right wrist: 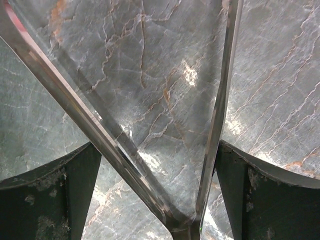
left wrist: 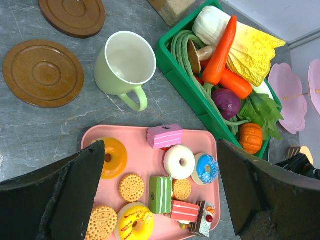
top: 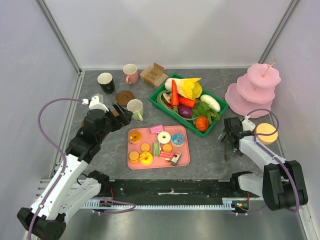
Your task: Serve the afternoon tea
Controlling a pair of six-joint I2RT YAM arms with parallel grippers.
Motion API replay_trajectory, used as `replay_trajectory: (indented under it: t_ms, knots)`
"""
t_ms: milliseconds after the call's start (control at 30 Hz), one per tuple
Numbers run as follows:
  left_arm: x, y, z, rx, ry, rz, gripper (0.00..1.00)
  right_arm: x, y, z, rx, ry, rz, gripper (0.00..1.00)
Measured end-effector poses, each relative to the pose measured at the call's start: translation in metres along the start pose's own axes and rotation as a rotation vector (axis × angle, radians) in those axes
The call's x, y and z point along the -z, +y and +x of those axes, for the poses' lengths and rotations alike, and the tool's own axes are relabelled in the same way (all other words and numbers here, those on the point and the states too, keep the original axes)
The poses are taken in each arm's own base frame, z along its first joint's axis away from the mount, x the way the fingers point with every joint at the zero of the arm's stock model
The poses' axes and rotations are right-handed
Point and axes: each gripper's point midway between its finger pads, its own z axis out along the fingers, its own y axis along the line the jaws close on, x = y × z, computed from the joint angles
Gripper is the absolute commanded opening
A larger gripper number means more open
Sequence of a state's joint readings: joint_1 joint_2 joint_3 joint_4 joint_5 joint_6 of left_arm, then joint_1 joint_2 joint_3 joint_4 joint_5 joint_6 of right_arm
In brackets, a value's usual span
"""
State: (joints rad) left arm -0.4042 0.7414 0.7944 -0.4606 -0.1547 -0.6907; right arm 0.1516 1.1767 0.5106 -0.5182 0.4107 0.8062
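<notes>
A pink tray [top: 184, 161] [left wrist: 142, 162] holds the toy sweets: an orange donut [left wrist: 113, 158], a white donut [left wrist: 179, 161], a blue donut [left wrist: 206, 168], round biscuits [left wrist: 132, 187], and pink [left wrist: 165, 136] and green [left wrist: 160, 195] cake slices. My left gripper [top: 121, 116] [left wrist: 160, 185] hovers open beside the pale-green mug. The pale-green mug [top: 135, 107] [left wrist: 125, 62] stands beside brown coasters [left wrist: 43, 73]. Farther back stand a black mug [top: 105, 82] and a pink mug [top: 131, 73]. Right of the tray, my right gripper [top: 230, 145] [right wrist: 157, 150] has metal tongs [right wrist: 226, 75] between its wide jaws, one arm against each finger.
A green basket [top: 220, 118] of toy vegetables sits behind the tray. A pink tiered stand [top: 252, 90] stands at the back right, with a round yellow object [top: 266, 132] in front of it. A small cardboard box [top: 153, 75] is at the back. White walls enclose three sides.
</notes>
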Motion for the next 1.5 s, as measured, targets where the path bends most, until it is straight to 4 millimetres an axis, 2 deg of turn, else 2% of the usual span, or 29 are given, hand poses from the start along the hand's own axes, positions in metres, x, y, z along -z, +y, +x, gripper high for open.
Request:
replay_trajectory:
  t_ms: [200,467,800,1033,1167,1267,1500]
  knots:
    - [0.000,0.000,0.000,0.000,0.000,0.000,0.98,-0.003,0.001,-0.009,0.002,-0.091,-0.050,0.98]
    - [-0.005,0.001,0.002,-0.002,0.008,-0.007,0.98,-0.002,0.012,-0.017,-0.030,-0.169,-0.156,0.98]
    - [-0.005,-0.001,-0.002,-0.015,-0.010,0.001,0.98,-0.015,0.015,-0.028,0.014,-0.121,-0.024,0.98]
    - [-0.005,0.001,-0.003,-0.026,-0.022,0.001,0.98,-0.019,0.021,-0.031,0.022,-0.110,-0.016,0.98]
    - [-0.006,0.002,-0.004,-0.031,-0.028,-0.003,0.98,-0.019,0.021,-0.031,0.023,-0.110,-0.019,0.90]
    - [-0.007,0.002,-0.004,-0.032,-0.026,-0.004,0.98,-0.018,0.020,-0.031,0.022,-0.113,-0.021,0.77]
    - [-0.007,0.002,-0.003,-0.033,-0.025,-0.004,0.98,-0.012,0.011,-0.025,0.015,-0.112,-0.024,0.57]
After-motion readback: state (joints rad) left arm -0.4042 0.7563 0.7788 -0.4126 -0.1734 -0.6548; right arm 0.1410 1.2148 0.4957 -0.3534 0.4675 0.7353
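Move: The right hand is down at the table, straddling the open metal tongs. Their hinge is nearest the robot and their middle lies about 3 cm ahead, 2 cm right and 1 cm below. The yellow round thing is some 5 cm ahead and 17 cm right, the pink cake stand 23 cm ahead and 9 cm right, the green basket 21 cm ahead and 22 cm left. From the left hand the tongs lie about 54 cm right, 6 cm back and 23 cm below. With a pad on the outside of each leg, the right fingers close by about a third and pinch the tongs' legs towards each other. First the hand slides forward some 4 cm and a little right, low along the tongs towards the cake stand, lifting slightly and dipping again as the wrist tips; then it draws back about 1.5 cm while closing. ##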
